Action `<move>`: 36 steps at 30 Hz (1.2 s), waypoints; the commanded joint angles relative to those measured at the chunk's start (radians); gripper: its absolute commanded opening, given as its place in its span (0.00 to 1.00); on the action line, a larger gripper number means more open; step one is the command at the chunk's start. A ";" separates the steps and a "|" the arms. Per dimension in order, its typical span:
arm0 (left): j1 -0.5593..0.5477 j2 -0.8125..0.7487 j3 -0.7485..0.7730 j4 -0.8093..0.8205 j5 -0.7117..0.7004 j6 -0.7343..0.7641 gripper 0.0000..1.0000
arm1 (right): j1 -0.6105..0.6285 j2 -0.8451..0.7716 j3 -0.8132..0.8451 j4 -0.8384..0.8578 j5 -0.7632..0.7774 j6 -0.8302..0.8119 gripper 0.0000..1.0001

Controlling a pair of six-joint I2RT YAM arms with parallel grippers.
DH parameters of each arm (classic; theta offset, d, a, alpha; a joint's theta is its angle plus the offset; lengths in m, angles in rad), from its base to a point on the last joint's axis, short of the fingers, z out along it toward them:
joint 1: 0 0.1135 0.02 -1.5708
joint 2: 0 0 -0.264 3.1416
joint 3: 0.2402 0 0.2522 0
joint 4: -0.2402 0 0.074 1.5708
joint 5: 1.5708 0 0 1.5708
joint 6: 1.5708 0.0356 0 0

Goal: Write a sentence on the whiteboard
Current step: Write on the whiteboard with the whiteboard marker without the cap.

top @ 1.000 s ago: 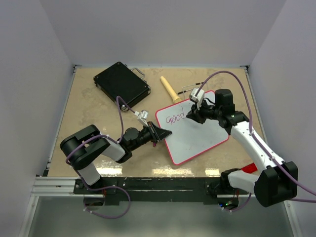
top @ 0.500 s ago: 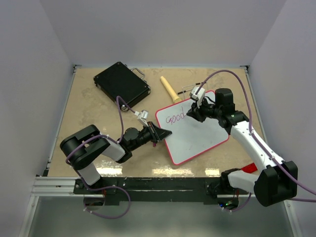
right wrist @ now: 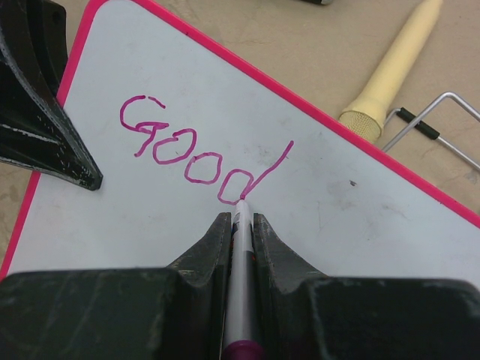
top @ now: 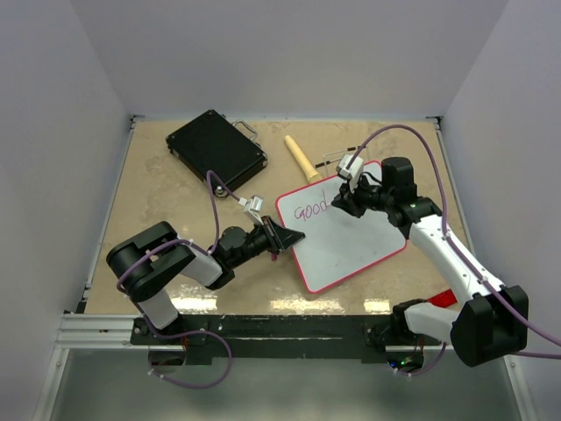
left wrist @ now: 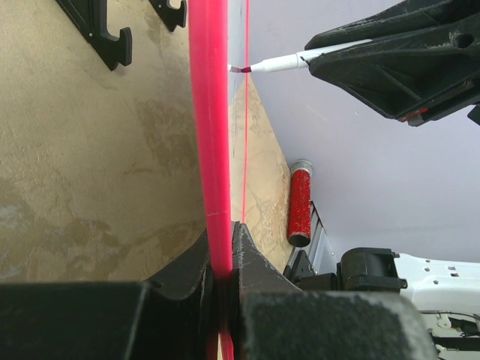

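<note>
The whiteboard (top: 346,232) lies tilted on the table, white with a pink rim (left wrist: 210,112). One pink word, "Good" (right wrist: 191,150), is written near its upper left corner (top: 308,210). My left gripper (top: 289,237) is shut on the board's left rim (left wrist: 220,255). My right gripper (top: 337,203) is shut on a white marker (right wrist: 241,255); the marker's tip (right wrist: 241,201) touches the board at the foot of the "d". In the left wrist view the marker (left wrist: 281,64) meets the board edge-on.
A black hard case (top: 216,149) lies at the back left. A cream-coloured handle (top: 301,160) and a wire stand (right wrist: 442,120) lie behind the board. A red glittery cylinder (left wrist: 301,204) rests near the right arm's base (top: 443,298).
The right gripper shifted very slightly with the marker at the end of "Good". The left gripper and the board stayed still.
</note>
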 commanded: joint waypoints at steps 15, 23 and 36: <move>-0.007 -0.023 -0.013 0.248 0.043 0.089 0.00 | -0.005 -0.098 0.084 -0.090 -0.080 -0.052 0.00; -0.007 -0.031 -0.030 0.247 0.044 0.101 0.00 | -0.039 -0.155 0.028 -0.020 -0.157 -0.023 0.00; -0.008 -0.023 -0.020 0.234 0.056 0.111 0.00 | -0.148 -0.172 -0.025 0.056 -0.215 0.022 0.00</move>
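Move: Just ahead of the right fingers, the held marker's tip sits on the whiteboard at the foot of the d's stem, about 3 cm ahead of the hand, 4 cm left and 2 cm below. The middle of the word "Good" is some 8 cm left and 1 cm ahead, and the yellow roller lies on the table roughly 18 cm ahead, 10 cm left, well below. From the left hand, the stem's foot is about 7 cm ahead and 8 cm right. Finishing the d, the right hand eases the marker about 1 cm back and to the right, its tip starting on the board, then pulls it clear, rising nearly 6 cm and drawing back a little. It then swings over 2 cm to the right past the word and sinks slightly, fingers tilted up some 10 degrees and still gripping the marker. The left hand keeps its pinch on the board's left edge. ##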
